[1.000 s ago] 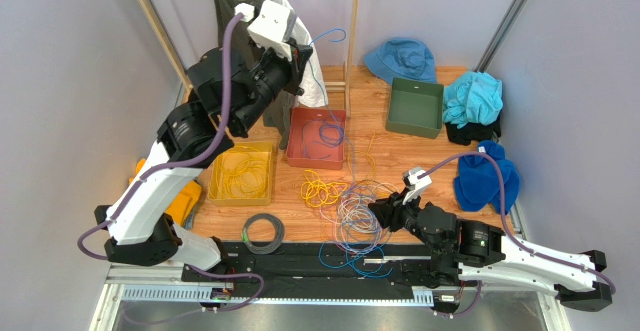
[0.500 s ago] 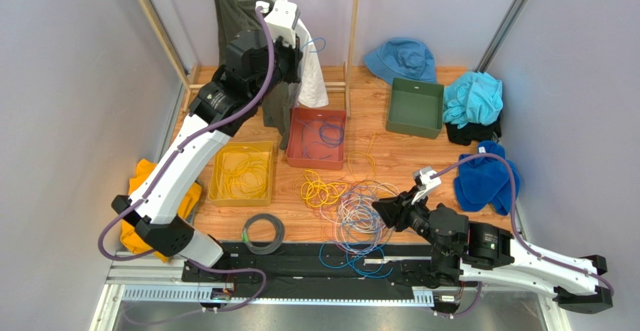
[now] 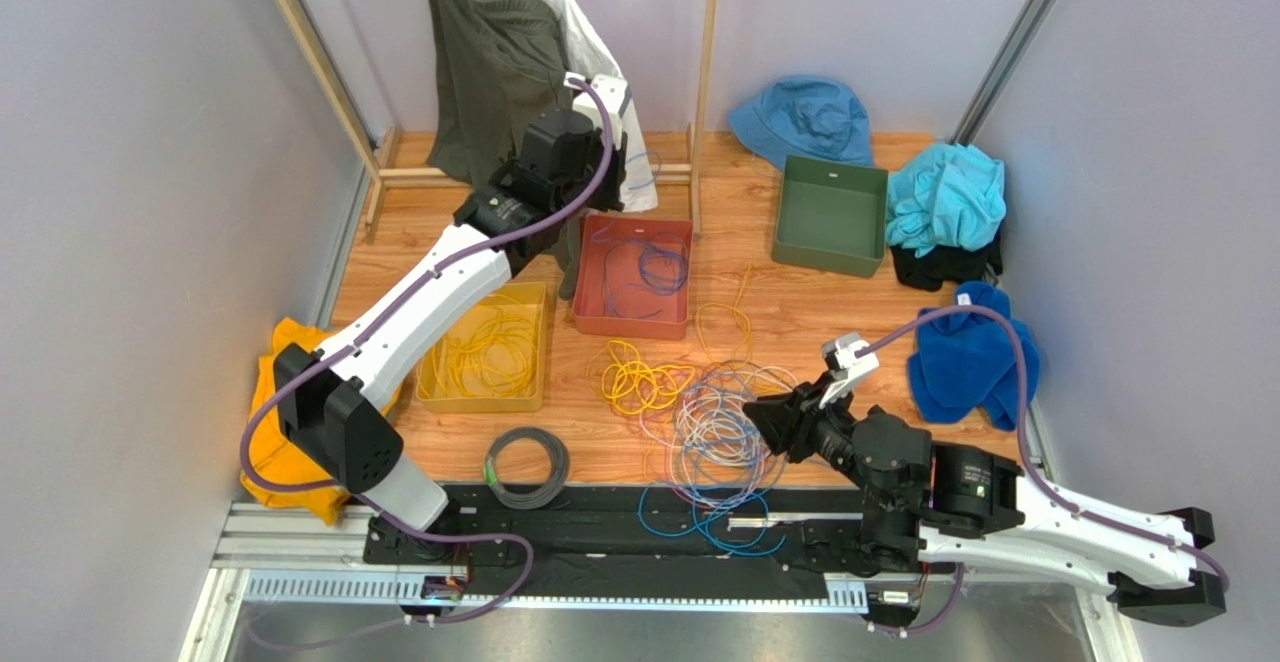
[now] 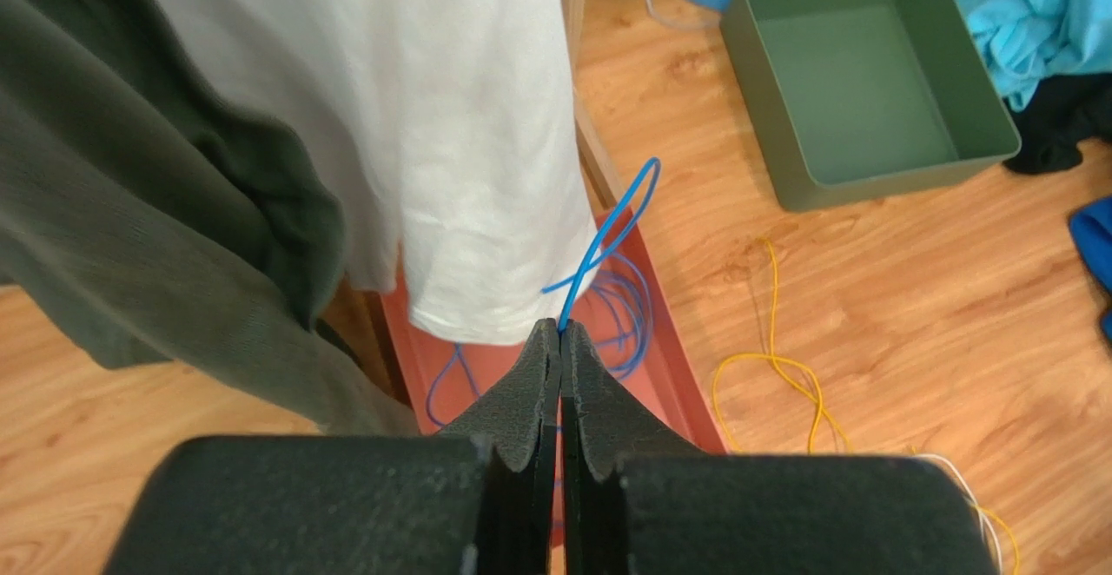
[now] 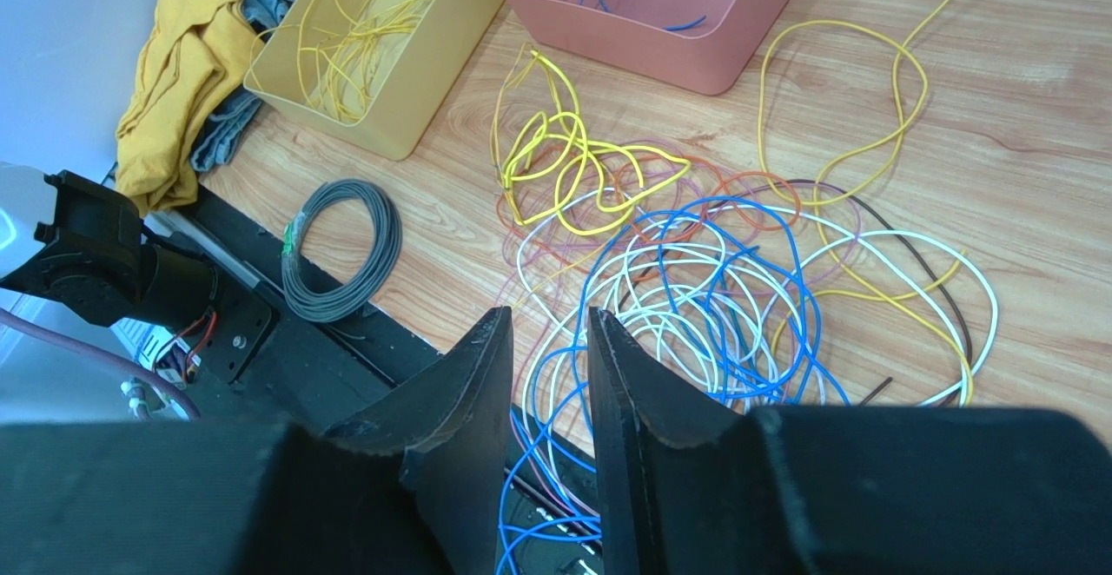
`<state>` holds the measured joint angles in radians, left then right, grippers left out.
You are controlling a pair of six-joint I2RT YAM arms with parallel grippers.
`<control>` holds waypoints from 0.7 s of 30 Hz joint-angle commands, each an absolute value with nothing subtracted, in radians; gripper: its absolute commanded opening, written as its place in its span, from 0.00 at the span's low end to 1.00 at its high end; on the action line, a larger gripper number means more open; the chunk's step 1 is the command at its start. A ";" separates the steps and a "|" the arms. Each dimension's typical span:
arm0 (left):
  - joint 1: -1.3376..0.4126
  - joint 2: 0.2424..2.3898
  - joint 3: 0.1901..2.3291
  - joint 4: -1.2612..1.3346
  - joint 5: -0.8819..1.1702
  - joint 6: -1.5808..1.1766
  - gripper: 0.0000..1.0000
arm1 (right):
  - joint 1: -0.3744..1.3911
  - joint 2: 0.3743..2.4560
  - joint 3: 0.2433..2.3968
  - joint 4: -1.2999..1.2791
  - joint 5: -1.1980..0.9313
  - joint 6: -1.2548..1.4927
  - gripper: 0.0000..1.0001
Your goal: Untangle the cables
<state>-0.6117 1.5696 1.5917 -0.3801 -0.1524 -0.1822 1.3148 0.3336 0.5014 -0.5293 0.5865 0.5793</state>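
The cables lie tangled on the wooden table near its front edge: blue, white, purple-grey and dark loops, with a yellow bunch on their left. My right gripper hovers at the tangle's right side, open, and in the right wrist view its fingers have nothing between them above the blue and white loops. My left gripper is shut on one thin blue cable, which curls up from the tips. It hangs over the red tray, close to hanging cloth, in the top view.
The red tray holds blue cables and a yellow tray holds yellow ones. A grey coiled ring lies at the front. A green bin, a blue hat and clothes are at the back right. Hanging garments crowd the left gripper.
My left arm has swung down and forward from high up to just over the red tray, still pinching the blue cable. The right gripper barely moved and stayed low.
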 commanded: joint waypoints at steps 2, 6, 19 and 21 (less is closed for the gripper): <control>-0.607 1.539 1.496 -0.239 -0.115 -0.250 0.00 | 1.318 0.336 0.489 -0.479 0.606 0.581 0.31; -0.606 1.592 1.470 -0.242 -0.133 -0.261 0.00 | 1.318 0.327 0.482 -0.479 0.601 0.592 0.31; -0.597 1.746 1.442 -0.311 -0.209 -0.330 0.38 | 1.316 0.304 0.483 -0.517 0.615 0.600 0.31; -0.597 1.715 1.456 -0.319 -0.218 -0.333 0.89 | 1.316 0.299 0.480 -0.514 0.615 0.603 0.31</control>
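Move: The left hand, still pinching an end of blue cable, has the red box about 28 cm below it and some 4 cm ahead, with no real sideways offset. Counted from that hand, the yellow box lies around 20 cm left and 7 cm back, and the loose yellow cable bundle about 14 cm back and 1 cm right. From the right hand, the red box is roughly 31 cm ahead and 12 cm left. Carrying the blue cable, the left hand drops almost straight down by some 18 cm, past the hem of the hanging white shirt and in towards the red box, while its fingertips tip about 20 degrees further down. Only near the bottom of that descent, still above the box floor, do the shut fingers open to about half and let go of the cable. ##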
